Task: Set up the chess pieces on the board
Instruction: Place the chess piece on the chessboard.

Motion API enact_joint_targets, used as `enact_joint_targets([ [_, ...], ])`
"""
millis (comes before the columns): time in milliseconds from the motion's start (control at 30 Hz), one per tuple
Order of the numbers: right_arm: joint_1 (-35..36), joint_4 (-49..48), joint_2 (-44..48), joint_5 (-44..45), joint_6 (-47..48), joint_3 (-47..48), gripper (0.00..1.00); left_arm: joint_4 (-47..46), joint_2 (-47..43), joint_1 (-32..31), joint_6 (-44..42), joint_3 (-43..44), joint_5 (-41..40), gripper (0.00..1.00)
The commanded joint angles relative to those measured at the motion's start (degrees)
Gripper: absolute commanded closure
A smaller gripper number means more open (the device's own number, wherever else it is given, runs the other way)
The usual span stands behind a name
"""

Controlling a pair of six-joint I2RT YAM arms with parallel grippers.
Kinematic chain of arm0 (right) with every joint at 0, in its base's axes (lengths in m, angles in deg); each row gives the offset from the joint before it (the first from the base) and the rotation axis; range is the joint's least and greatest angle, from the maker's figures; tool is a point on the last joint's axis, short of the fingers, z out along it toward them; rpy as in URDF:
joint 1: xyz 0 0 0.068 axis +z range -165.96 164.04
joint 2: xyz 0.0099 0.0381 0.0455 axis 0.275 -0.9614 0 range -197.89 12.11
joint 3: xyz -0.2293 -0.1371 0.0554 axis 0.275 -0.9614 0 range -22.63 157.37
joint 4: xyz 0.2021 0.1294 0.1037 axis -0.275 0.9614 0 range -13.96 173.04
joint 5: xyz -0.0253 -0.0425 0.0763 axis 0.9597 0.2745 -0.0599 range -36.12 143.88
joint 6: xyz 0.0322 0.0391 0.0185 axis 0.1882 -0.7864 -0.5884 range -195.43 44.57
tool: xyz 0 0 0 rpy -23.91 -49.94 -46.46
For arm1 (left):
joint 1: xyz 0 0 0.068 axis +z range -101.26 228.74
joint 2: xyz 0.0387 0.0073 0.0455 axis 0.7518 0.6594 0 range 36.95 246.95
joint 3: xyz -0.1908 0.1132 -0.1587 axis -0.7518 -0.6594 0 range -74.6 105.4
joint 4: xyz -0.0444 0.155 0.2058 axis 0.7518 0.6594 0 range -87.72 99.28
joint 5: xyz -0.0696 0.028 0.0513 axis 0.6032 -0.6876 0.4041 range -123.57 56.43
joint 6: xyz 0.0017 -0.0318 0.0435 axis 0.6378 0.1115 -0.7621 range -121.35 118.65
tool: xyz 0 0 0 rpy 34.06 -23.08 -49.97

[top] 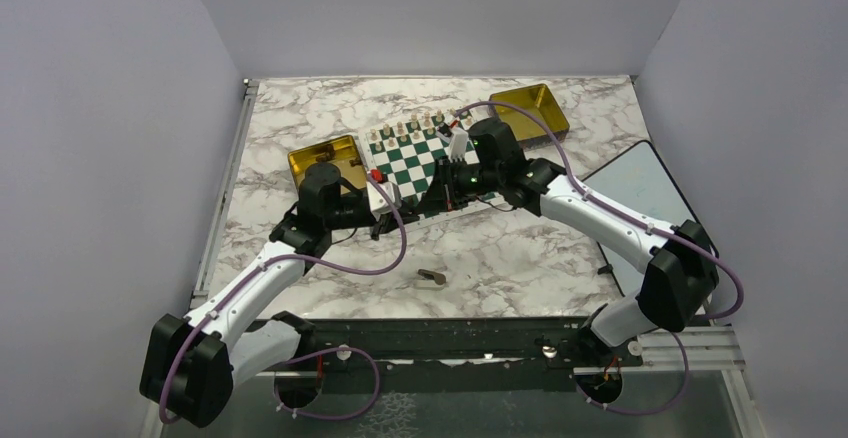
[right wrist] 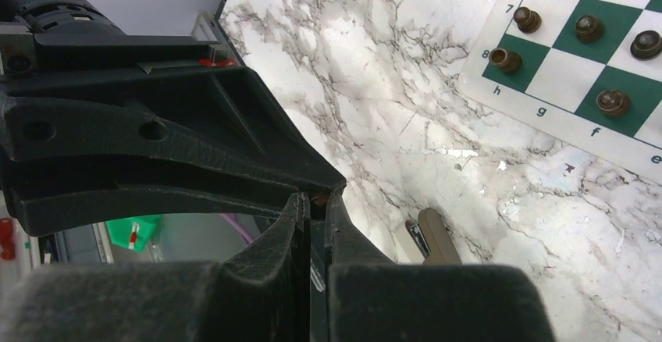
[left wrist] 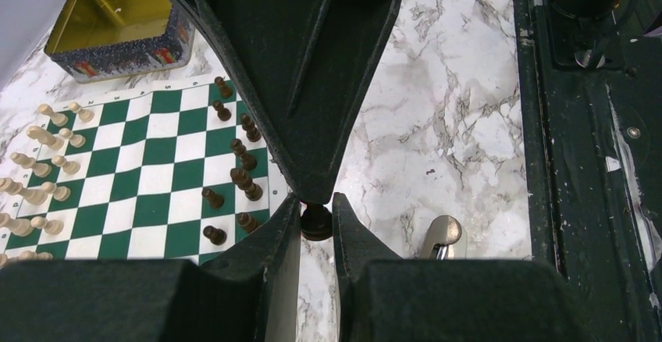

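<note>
In the left wrist view my left gripper is shut on the base of a dark chess piece, just off the board's corner over the marble. The right gripper's fingers come down onto the same piece from above. In the right wrist view my right gripper is shut, with the piece's brown top pinched at its tips. The green and white board holds several dark pieces along its near side and cream pieces along the far side.
Gold tins stand left and back right of the board. A small tan and metal object lies on the marble in front of the board. A pale grey-blue flat panel lies at the right.
</note>
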Motion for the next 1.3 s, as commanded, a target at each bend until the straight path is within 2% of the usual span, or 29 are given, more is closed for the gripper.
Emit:
enact_joint_targets([
  [0,0.1,0.8,-0.25,0.21,0.48,1.67,0.94,-0.66,0.32,-0.5,-0.3,2.47,-0.37,0.83],
  [67,0.1,1.99,0.41,2.68,1.35,1.78,0.94,-0.22,0.34,-0.5,-0.13,2.46,-0.52,0.69],
  [200,-0.16,4.32,2.05,7.49,3.0,2.14,0.94,0.23,-0.15,-0.5,0.37,1.78,-1.0,0.53],
  [233,-0.42,5.28,2.25,8.96,3.55,2.4,0.94,0.37,-0.43,-0.5,0.5,1.65,-1.44,0.46],
  [267,-0.72,6.1,2.52,9.86,4.09,2.6,0.94,0.61,-0.66,-0.5,0.53,1.57,-1.94,0.37],
  [300,-1.22,6.81,2.78,10.37,4.73,2.73,0.94,0.86,-0.88,-0.5,0.53,1.37,-2.57,0.09],
  [333,-1.67,7.37,3.0,11.04,5.17,2.82,0.94,1.14,-1.09,-0.5,0.49,1.32,-3.12,0.02],
  [600,-5.69,11.41,3.91,18.47,8.85,3.44,0.94,3.45,-2.15,-0.5,3.22,1.02,-8.66,0.01],
  [800,-7.97,12.53,1.44,24.02,11.4,5.06,0.94,4.71,-1.78,-0.5,13.7,1.49,-19.88,0.01],
  [900,-8.94,13.28,-1.27,26.63,12.99,6.98,0.94,5.96,-1.48,-0.37,20.36,2.34,-28.46,0.01],
  [967,-9.42,13.67,-3.14,27.92,13.9,8.24,0.94,9.23,-0.35,0.18,25.85,4.24,-34.17,0.01],
  [1033,-10.02,14.13,-5.23,28.84,14.68,9.78,0.94,13.49,1.92,0.94,27.64,6.68,-37.37,0.01],
  [1133,-10.51,14.87,-8.56,30.25,15.54,11.99,0.94,18.34,3.97,2.73,27.6,9.4,-37.9,0.01],
  [1267,-10.92,15.24,-12.57,31.13,16.36,14.24,0.93,17.34,2.38,4.97,28.34,8.37,-37.33,0.01],
])
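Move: Both grippers still hold the chess piece between them, at their fingertips. From the right hand, the open c7–d7 gap in the dark pawn row lies about 14 cm ahead, 9 cm to its right and 20 cm below; the tall d8 piece stands 10 cm ahead and 9 right, the e7 pawn 13 ahead and 4 right, the b7 pawn 16 ahead and 14 right. From the left hand, the tin of dark pieces is some 19 cm ahead and 22 cm to its left, 19 below. The left fingers open wide and let go of the chess piece, leaving it in the right hand's shut fingers, and then the left hand swings clear, some 8 cm forward and 6 cm left towards its tin while sinking a little, turning counter-clockwise and tipping downward. The right hand keeps its pinch and carries the piece about 13 cm forward and 10 cm right towards the gap in the dark rows, sinking some 5 cm, mostly late on, as the wrist turns clockwise and the fingers tip more steeply down. ##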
